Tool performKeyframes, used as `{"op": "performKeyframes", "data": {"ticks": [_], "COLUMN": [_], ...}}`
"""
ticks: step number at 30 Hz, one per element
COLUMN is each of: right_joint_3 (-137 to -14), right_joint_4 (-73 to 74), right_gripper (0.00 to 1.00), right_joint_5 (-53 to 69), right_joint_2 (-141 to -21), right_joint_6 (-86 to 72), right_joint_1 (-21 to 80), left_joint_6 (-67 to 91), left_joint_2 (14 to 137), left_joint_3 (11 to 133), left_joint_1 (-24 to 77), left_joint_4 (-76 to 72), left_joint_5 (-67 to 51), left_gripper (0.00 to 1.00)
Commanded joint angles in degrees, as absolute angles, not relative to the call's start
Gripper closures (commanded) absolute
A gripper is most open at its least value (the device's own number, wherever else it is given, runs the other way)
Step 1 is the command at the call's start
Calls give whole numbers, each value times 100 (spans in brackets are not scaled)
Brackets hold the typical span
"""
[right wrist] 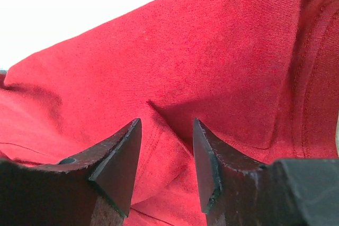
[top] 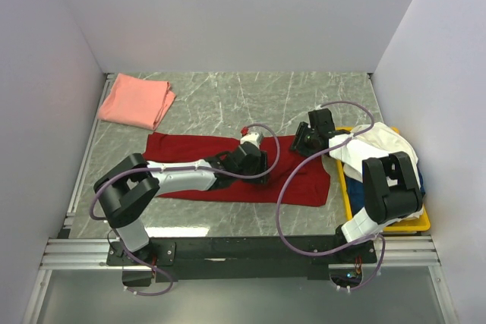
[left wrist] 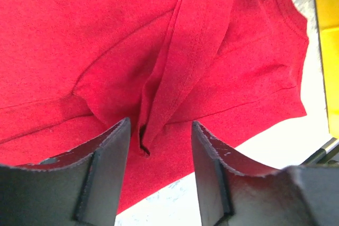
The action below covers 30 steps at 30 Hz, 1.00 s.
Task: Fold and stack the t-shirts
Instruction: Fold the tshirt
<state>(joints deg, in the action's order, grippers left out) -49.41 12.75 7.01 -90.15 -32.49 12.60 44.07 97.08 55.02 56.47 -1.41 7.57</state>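
A deep red t-shirt (top: 182, 146) lies spread across the middle of the table. My left gripper (top: 254, 163) is low over its right half. In the left wrist view the left gripper (left wrist: 159, 133) is open, with a raised ridge of the red t-shirt (left wrist: 79, 35) between its fingers (left wrist: 114, 152). My right gripper (top: 300, 144) is at the shirt's far right corner. In its wrist view the right gripper (right wrist: 165, 130) is open astride a fold of the red t-shirt (right wrist: 212, 51). A salmon pink t-shirt (top: 137, 100) lies folded at the back left. A cream white t-shirt (top: 372, 146) is bunched on the tray.
A yellow tray (top: 421, 221) sits at the right edge of the marble table (top: 228, 96), holding the white shirt over something dark blue (top: 420, 180). The tray's edge (left wrist: 328, 51) shows beside the red shirt. White walls close in on three sides.
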Motion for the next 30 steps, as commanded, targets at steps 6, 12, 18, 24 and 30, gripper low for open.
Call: {"op": "performKeyframes", "data": {"ticks": [6, 12, 18, 24, 30], "right_joint_3": [-4922, -4887, -4878, -4773, -4457], "right_joint_4": [1125, 1151, 1283, 1371, 1459], "right_gripper": [51, 60, 76, 94, 100], "right_joint_5": [659, 668, 598, 545, 475], "right_joint_2": [-9079, -9026, -8983, -8763, -8166], "right_joint_6": [-3173, -3164, -3111, -3146, -3278], "right_joint_1": [1310, 1353, 1415, 1441, 1433], "left_joint_6": [4447, 4456, 4430, 4386, 4333], "left_joint_2": [9861, 9870, 9932, 9844, 9695], "left_joint_3": [5809, 5810, 5862, 5933, 5968], "left_joint_1": [5766, 5766, 5766, 5774, 5766], "left_joint_4": [-18, 184, 263, 404, 562], "left_joint_5": [984, 1046, 1055, 1195, 1274], "left_gripper": [49, 61, 76, 99, 99]}}
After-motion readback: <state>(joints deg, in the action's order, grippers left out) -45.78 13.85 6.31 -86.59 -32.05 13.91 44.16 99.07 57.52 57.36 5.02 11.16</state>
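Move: Between the left hand's open fingers, the tip of the red shirt's diagonal fold lies about 1 cm back, 1 cm left and 2 cm below; the shirt's near edge is some 5 cm straight back at that height. The right hand's crease lies about 1 cm back, 1 cm left and 1 cm below it, with the far edge roughly 4 cm straight ahead and the yellow bin about 20 cm right, 7 cm back. Closing both grippers fully on the red shirt, the left hand sinks about 1.5 cm onto the fold's tip while drifting 1 cm left, and pinches the cloth there. The right hand stays low as its fingers shut on the crease near the far edge, then draws back about 2 cm, pulling the pinched cloth with it. ##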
